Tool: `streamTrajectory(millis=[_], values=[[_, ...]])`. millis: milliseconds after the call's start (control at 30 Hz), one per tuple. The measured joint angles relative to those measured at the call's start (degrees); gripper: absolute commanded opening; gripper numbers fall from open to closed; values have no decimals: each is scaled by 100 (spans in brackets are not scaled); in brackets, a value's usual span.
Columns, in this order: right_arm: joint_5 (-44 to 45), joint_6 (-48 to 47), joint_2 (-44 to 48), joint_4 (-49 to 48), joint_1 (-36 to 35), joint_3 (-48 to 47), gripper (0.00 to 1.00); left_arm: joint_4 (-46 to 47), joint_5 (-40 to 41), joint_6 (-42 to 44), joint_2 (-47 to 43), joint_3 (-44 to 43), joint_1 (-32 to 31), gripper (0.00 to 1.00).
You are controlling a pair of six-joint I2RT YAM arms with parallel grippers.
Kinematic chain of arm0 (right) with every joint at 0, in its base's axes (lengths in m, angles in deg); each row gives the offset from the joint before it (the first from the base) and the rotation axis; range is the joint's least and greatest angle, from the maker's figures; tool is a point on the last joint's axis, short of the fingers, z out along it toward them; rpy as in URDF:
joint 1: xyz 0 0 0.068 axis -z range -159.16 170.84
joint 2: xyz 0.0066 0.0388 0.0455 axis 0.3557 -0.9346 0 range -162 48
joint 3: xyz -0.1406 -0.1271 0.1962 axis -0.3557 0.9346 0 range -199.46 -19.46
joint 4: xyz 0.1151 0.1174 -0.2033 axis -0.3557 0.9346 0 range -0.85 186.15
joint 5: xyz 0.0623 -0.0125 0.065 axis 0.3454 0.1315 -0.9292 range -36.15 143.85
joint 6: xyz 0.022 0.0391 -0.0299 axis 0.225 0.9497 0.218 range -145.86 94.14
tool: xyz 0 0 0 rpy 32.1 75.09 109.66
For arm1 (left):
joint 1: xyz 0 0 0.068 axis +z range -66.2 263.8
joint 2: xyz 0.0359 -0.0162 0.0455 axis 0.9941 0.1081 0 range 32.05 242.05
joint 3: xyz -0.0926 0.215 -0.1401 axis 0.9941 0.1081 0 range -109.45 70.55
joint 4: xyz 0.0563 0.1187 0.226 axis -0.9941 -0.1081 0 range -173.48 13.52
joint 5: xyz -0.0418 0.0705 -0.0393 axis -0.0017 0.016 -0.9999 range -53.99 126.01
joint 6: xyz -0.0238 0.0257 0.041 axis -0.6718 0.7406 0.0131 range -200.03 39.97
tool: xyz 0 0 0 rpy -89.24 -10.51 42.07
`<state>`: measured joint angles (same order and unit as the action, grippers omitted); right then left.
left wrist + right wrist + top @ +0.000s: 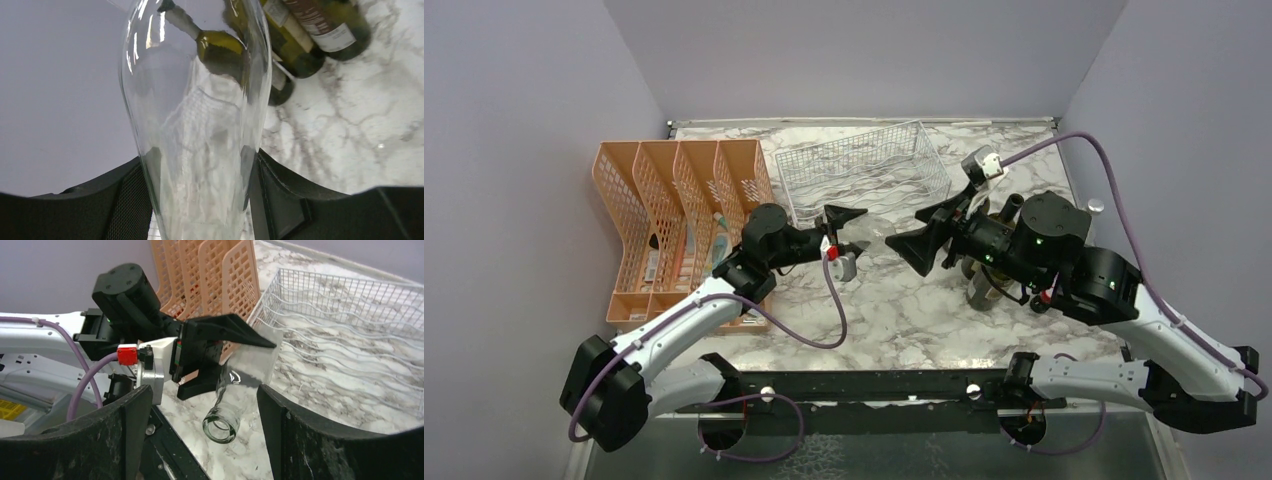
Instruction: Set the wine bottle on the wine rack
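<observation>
A clear, empty glass wine bottle (200, 115) hangs above the marble, and my left gripper (200, 200) is shut on its body. In the right wrist view the bottle (222, 420) points its open mouth toward the camera, between the fingers of my right gripper (205, 412). That gripper is open and touches neither side of the neck. From above, the left gripper (846, 230) and the right gripper (924, 240) face each other at mid-table. The white wire wine rack (864, 170) stands just behind them, and its wavy cradles (350, 305) hold nothing.
An orange mesh file organiser (674, 220) stands at the left, close to the left arm. Several green wine bottles (300, 40) stand on the marble under the right arm (984, 285). Purple walls close in on both sides.
</observation>
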<state>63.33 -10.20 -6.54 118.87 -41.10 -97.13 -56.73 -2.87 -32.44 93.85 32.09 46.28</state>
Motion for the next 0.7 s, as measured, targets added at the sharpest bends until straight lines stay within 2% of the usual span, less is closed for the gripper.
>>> streamTrajectory(millis=[200, 367, 700], values=[[212, 354, -374, 918, 0, -361, 79, -605, 160, 1211, 210, -686, -2, 0], [470, 710, -841, 1373, 0, -369, 79, -946, 321, 1923, 212, -798, -9, 0], [719, 1274, -1058, 1099, 0, -343, 79, -1486, 584, 2883, 197, -1064, -50, 0]])
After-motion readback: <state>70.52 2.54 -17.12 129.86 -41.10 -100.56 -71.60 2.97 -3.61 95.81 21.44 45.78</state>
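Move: The left hand has the clear wine bottle by its lower body, with its middle roughly 3 cm back from and 3 cm above that hand and its neck leaning back and up. The wine rack lies about 26 cm straight ahead of the left hand and 20 cm lower. From the empty right hand, the bottle's middle is some 4 cm ahead, 8 cm left and 12 cm down; the green bottles stand about 12 cm ahead, 20 cm right and 27 cm below. Still pinching the bottle's body, the left hand tips it a further 25 degrees or so, neck back and base forward, while shifting about 3 cm forward and 3 cm up. The right hand, fingers staying wide open, sinks about 7 cm with a little forward and left travel, pitching down some 15 degrees to bring its fingers either side of the neck. ##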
